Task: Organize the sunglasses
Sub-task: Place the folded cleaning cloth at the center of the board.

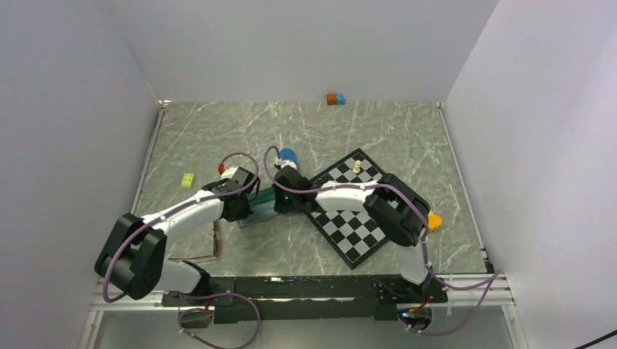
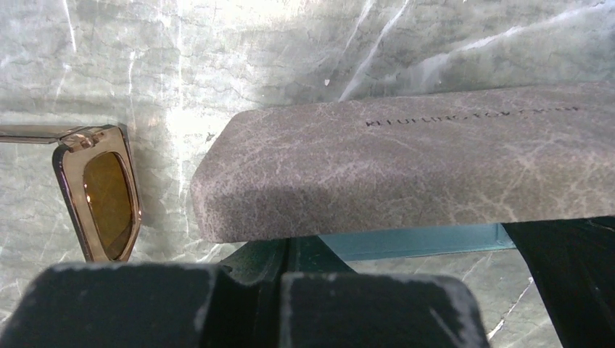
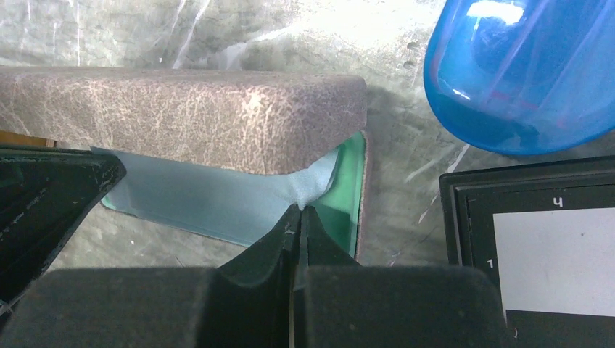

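Observation:
A pair of sunglasses [image 2: 101,196] with a thin brown frame and amber lens lies on the marble at the left of the left wrist view. Beside it sits a glasses case with a grey leather lid [image 2: 406,163] and green inside [image 3: 348,188]. A light-blue cloth [image 3: 210,199] lies in the case under the half-lowered lid. My right gripper [image 3: 299,210] is shut on a pinched-up corner of that cloth. My left gripper [image 2: 290,245] is shut, its tips tucked under the lid's near edge; whether it pinches anything is hidden. In the top view the case [image 1: 258,209] lies between both grippers.
A blue translucent capsule case [image 3: 522,72] stands just behind the glasses case. A chessboard [image 1: 349,218] with a white piece [image 1: 357,166] lies to the right, its corner close to the right gripper. A yellow brick [image 1: 188,180] and coloured blocks [image 1: 335,99] sit farther off.

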Available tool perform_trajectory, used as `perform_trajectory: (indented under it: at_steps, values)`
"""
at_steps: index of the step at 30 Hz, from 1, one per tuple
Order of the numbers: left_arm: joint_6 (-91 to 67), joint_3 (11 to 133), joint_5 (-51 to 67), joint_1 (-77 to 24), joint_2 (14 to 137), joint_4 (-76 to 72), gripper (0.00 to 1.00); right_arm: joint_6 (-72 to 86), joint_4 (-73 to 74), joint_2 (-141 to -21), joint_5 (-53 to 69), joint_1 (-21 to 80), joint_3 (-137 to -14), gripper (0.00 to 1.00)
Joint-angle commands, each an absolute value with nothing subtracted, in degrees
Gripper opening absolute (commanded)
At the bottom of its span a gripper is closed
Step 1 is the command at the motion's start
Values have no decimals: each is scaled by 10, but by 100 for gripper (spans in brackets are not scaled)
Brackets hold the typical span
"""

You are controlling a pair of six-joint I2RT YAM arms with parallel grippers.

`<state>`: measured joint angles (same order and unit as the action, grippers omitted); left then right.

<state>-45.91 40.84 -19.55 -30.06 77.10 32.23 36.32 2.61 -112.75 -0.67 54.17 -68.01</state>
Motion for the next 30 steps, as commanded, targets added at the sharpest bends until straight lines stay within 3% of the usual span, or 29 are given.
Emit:
perform_trajectory:
  at_steps: [1, 9, 13, 22, 30]
  values:
    - [-467, 424, -221, -298, 776, 332, 4, 379, 11, -1110, -23, 539, -665, 5]
    - [-475, 422, -227, -298, 789, 344, 12, 387, 4, -1104, -19, 540, -649, 8]
    - [-479, 430, -237, -297, 793, 354, 22, 394, 3, -1096, -29, 540, -639, 18]
    - [-475, 434, -227, -299, 738, 363, 28, 376, 11, -1048, -87, 541, -633, 35]
    - [-470, 429, -199, -298, 672, 375, 26, 350, -10, -1023, -72, 542, -623, 31]
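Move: The folded cleaning cloth lies along the green-lined case, an end at each gripper: its middle is about 5 cm right of the left hand and 1 cm ahead, and 4 cm left of the right hand, level fore and aft, roughly a centimetre below both. The brown sunglasses sit some 15 cm left and 7 cm back of the left hand. The blue case lies about 12 cm ahead and 3 cm right of the right hand; the chessboard's middle is roughly 23 cm right and 1 cm ahead. Let go of both cloth ends inside the case: open each gripper to about a third, easing the left one down and left half a centimetre as it opens. Then lift both clear, the left nearly straight up about 3 cm, the right some 3 cm up while drawing 2 cm right and slightly forward. ##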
